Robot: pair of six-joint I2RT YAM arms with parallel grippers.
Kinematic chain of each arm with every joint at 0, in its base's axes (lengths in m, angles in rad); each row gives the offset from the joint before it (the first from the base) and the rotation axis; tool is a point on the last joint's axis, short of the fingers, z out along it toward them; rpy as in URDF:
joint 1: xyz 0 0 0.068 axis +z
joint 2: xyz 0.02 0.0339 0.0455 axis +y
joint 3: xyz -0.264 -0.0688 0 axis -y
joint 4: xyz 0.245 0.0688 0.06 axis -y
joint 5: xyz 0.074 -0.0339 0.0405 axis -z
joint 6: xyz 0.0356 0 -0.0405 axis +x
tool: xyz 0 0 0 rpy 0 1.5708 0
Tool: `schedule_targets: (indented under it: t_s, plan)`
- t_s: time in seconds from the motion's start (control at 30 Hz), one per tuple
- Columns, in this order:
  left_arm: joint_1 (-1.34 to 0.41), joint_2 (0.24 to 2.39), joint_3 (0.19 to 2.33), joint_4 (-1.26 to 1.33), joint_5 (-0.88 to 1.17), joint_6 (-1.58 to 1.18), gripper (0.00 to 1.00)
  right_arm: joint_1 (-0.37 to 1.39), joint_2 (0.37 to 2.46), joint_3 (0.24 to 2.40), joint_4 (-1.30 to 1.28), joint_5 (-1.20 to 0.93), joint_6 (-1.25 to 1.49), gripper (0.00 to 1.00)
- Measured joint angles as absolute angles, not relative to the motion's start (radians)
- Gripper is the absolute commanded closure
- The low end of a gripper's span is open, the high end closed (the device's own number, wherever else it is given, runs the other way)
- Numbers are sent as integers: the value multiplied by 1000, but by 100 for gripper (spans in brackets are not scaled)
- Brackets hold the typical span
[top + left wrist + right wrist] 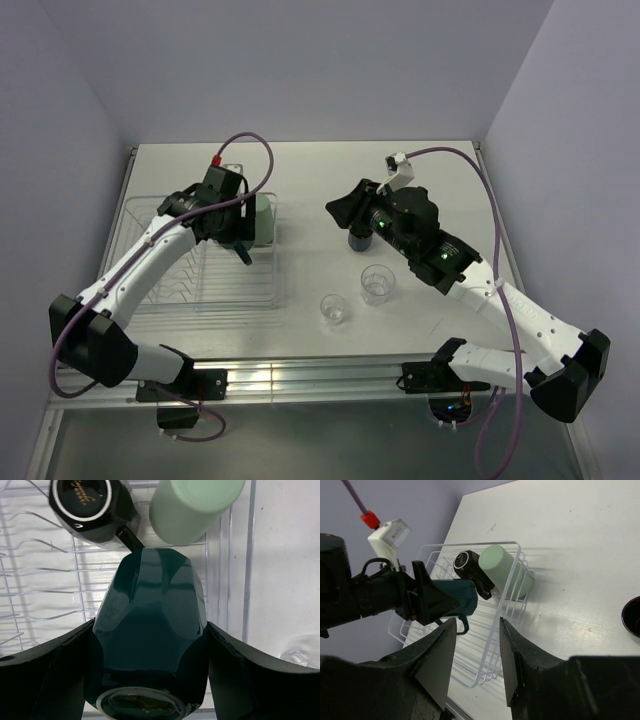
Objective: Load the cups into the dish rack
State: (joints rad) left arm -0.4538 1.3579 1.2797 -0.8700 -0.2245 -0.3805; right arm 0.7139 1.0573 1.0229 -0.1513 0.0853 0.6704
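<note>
My left gripper [150, 625] is shut on the dark green mug [150, 645], which it holds sideways over the clear dish rack [40, 580]. Further on in the rack stand the black mug [92, 507] and the mint green tumbler [192, 507], both upside down. In the top view the left gripper [228, 225] hangs over the rack [160, 290] beside the mint tumbler [262, 220]. My right gripper [345, 208] stands open and empty above the navy mug [358, 240]. Two clear tumblers [377, 284] [334, 308] stand upright on the table.
The right wrist view shows the rack [485, 670] across from the open fingers [437, 655], with the navy mug's rim [632, 616] at the right edge. Purple cables loop over both arms. Walls close in the table at the back and sides.
</note>
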Motion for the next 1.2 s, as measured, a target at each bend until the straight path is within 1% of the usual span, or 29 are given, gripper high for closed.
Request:
schedule_targets:
  t_s: [0.43, 0.87, 1.13, 1.17, 1.2]
  plan:
    - [-562, 1563, 1280, -850, -286, -395, 100, 714, 1057, 1023, -156, 91, 652, 53]
    - [-577, 1666, 1313, -847, -322, -415, 100, 714, 1057, 1023, -189, 101, 636, 53]
    - [-577, 1696, 1321, -826, -321, -430, 88, 714, 1057, 1023, -189, 108, 634, 52]
    - [-576, 1699, 1321, -828, -323, -431, 84, 714, 1057, 1023, -189, 108, 634, 52]
    - [-575, 1702, 1321, -828, -324, -431, 81, 714, 1058, 1023, -189, 108, 634, 53]
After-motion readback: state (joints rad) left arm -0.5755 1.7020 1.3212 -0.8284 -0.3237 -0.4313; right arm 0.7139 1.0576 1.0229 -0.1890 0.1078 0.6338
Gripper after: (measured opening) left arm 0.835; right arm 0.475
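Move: The left hand holds the teal mug over the rack. The free spot it is bound for lies about 10 cm below, 4 cm to the right and 2 cm ahead. The green cup stands some 10 cm ahead and 4 cm right, 8 cm lower; the black mug is 9 cm ahead, 5 cm left, equally low. From the idle right hand that spot is roughly 19 cm left, 4 cm ahead and 22 cm down. Still pinching the teal mug, the left fingers carry it down about 9 cm into the rack, easing some 4 cm right, to the near side of the green cup and close by the black mug's handle. Most of the drop comes early; then it slows, edging slightly forward before sinking the last bit, the wrist having tipped the fingers about 10 degrees steeper. The grip stays closed on the mug. ##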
